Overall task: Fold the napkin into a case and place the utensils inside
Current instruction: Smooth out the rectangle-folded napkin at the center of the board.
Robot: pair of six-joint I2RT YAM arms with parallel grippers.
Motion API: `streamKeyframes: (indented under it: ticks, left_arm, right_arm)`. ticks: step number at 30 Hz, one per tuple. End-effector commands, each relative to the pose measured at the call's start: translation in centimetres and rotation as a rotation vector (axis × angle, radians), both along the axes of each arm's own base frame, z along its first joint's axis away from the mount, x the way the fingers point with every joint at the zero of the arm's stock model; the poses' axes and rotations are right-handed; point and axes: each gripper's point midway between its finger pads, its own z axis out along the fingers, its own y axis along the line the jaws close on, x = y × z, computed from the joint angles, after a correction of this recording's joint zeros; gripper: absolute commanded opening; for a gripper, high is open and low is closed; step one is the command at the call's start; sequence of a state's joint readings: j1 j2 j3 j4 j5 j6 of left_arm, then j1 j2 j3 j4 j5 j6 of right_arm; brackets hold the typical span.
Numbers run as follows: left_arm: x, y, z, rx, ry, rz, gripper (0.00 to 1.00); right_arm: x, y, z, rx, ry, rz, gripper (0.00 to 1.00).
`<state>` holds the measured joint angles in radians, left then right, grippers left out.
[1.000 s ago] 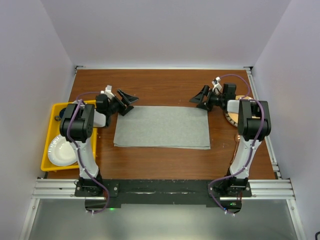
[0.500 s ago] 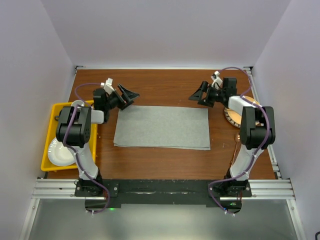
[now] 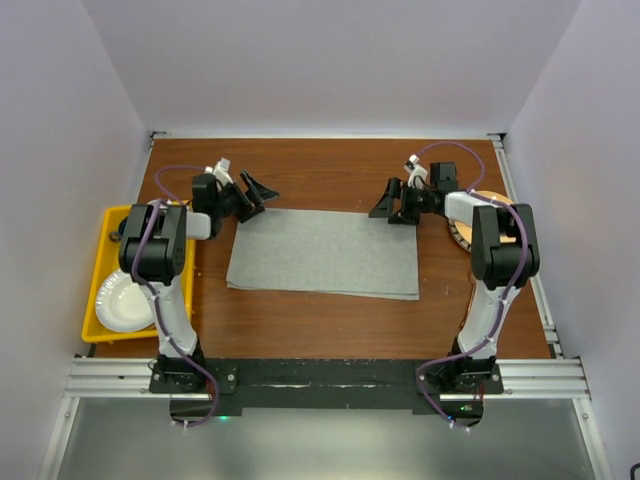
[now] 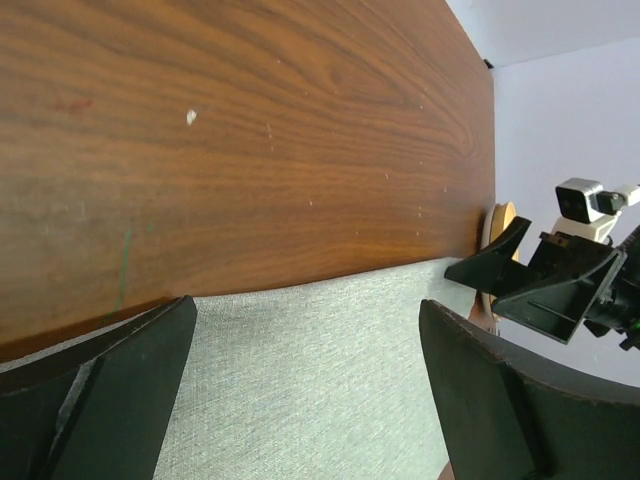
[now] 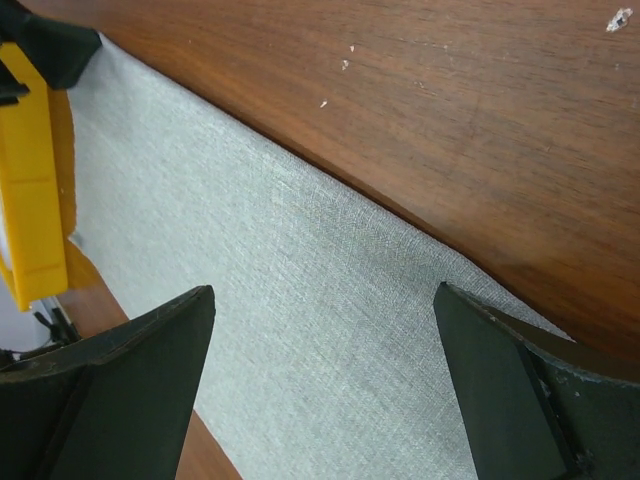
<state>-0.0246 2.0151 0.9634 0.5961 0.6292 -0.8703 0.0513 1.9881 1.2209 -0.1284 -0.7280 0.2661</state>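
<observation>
The light-grey napkin [image 3: 325, 252] lies flat on the wooden table as a wide rectangle. It also shows in the left wrist view [image 4: 310, 380] and the right wrist view [image 5: 300, 300]. My left gripper [image 3: 256, 192] is open and empty, just above the napkin's far left corner. My right gripper [image 3: 392, 203] is open and empty, just above the far right corner. Both point inward toward each other. The copper utensils are not clearly visible; a round wooden holder [image 3: 462, 232] at the right is mostly hidden by the right arm.
A yellow tray [image 3: 103, 262] at the left edge holds a white plate [image 3: 122, 300]. The table's back edge meets the wall beyond the grippers. Bare wood lies in front of the napkin.
The left gripper has barely moved. The right gripper shifted left. The napkin has not moved.
</observation>
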Motion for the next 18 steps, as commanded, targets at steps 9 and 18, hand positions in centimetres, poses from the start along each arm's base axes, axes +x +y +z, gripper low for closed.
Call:
streamKeyframes:
  ticks: [9,18]
  left_arm:
    - [6.5,-4.2,1.7,0.35,-0.21,-0.311,1.0]
    - [4.5,-2.5,8.1,0.749,-0.329,-0.459,1.0]
  right_arm:
    - [-12.5,0.8,-1.4,-0.097,0.226,0.111,0.95]
    - [-12.7,2.2,5.3,-0.078,0.06,0.18,0.93]
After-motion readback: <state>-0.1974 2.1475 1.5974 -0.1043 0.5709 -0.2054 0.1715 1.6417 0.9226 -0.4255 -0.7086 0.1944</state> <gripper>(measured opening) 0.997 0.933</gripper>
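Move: The rectangle-folded napkin lies with its middle about 13 cm back and 17 cm to the right of the left hand, which is low at its far left corner, and some 11 cm back and 17 cm to the left of the right hand, which is low over its far right part. The yellow tray's middle is about 27 cm left and 18 cm back of the left hand. From the right hand, the orange plate stands some 25 cm right and 2 cm back, the wooden spoon 19 cm right and 22 cm back. With its open fingers kept down on the napkin's right part, the right hand drags back towards the robot by about 15 cm, drifting a little left and easing up about 1 cm only at the very end, while the wrist tips its fingers down slightly. At the same time the open left hand pushes its corner of the cloth forward some 6 cm at table height, then rises off beyond the far edge and swings right and slightly back, rolling its left side up and turning clockwise by some 25 degrees. ##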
